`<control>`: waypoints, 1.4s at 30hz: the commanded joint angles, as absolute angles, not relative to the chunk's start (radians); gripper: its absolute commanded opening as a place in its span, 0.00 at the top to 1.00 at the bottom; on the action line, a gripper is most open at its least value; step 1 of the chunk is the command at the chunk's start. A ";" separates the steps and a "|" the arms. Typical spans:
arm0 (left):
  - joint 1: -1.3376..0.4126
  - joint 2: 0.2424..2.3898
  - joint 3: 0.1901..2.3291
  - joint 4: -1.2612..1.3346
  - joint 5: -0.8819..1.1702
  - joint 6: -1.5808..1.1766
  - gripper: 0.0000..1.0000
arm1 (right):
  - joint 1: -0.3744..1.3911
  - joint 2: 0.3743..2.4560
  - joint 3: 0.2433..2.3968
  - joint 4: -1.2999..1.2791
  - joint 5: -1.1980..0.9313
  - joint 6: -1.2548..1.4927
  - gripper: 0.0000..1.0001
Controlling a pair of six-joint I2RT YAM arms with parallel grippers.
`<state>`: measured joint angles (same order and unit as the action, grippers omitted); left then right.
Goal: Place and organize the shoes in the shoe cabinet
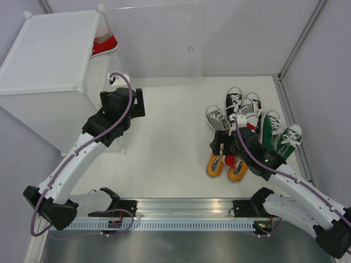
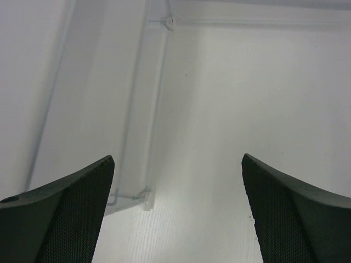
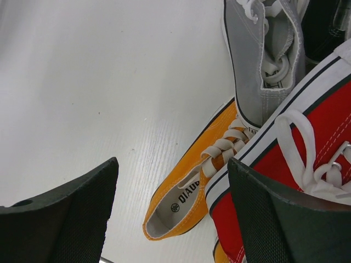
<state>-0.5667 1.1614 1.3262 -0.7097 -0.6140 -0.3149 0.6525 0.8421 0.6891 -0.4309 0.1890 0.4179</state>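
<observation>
The shoe cabinet [image 1: 46,52] stands at the back left, its clear door panel [image 1: 156,35] swung open, and one red shoe [image 1: 104,45] lies inside. The other shoes are piled at the right: an orange pair [image 1: 215,164], grey [image 1: 218,118], black [image 1: 234,99] and green [image 1: 279,134]. My right gripper [image 1: 227,149] hangs open over the pile. In the right wrist view, its fingertips [image 3: 170,170] straddle the heel of an orange shoe [image 3: 189,189], while a red shoe [image 3: 323,123] leans against the right finger. My left gripper [image 2: 178,158] is open and holds nothing, by the cabinet's lower front edge [image 2: 137,109].
A grey shoe [image 3: 258,60] lies just beyond the orange one. Tall walls edge the table at the back and right [image 1: 290,109]. A metal rail [image 1: 186,211] carrying the arm bases runs along the near edge. Bare tabletop [image 1: 175,142] separates the cabinet from the pile.
</observation>
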 commanded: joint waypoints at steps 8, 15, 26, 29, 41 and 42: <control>-0.565 1.388 1.572 -0.574 -0.807 -0.254 0.00 | 0.657 0.824 0.701 -0.359 0.086 0.396 0.16; -0.419 1.567 1.753 -0.302 -0.798 -0.121 0.00 | 0.655 0.811 0.684 -0.333 0.074 0.390 0.16; -0.253 1.848 1.979 -0.149 -0.844 -0.040 0.00 | 0.655 0.831 0.658 -0.287 0.015 0.380 0.16; -0.222 1.871 1.976 -0.108 -0.845 -0.044 0.05 | 0.655 0.839 0.654 -0.281 0.008 0.379 0.16; -0.192 1.882 1.876 0.032 -0.974 0.011 0.43 | 0.655 0.857 0.640 -0.264 0.005 0.376 0.16; -0.190 1.881 1.870 0.032 -0.986 0.011 0.46 | 0.655 0.857 0.640 -0.261 -0.021 0.377 0.16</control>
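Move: Ahead and to the left of the left hand, the red shoe sits at the far end of the cabinet's upper shelf, about 27 cm forward, 13 cm left and 4 cm higher, its heel jutting out. The near front post of the cabinet stands some 9 cm left and 2 cm back; the open clear door is roughly 33 cm ahead and 15 cm right. From the right hand the red shoe lies about 33 cm forward, 52 cm left and 18 cm up. Swinging from outside the cabinet towards the red shoe on the upper shelf, the empty left hand goes about 23 cm forward and 12 cm left, climbing to shelf height and easing down slightly. It turns some 30 degrees counter-clockwise, tips its fingers up nearly level and half closes them close before the shoe; touch can't be made out. The open right hand drifts slightly left over the pile. ##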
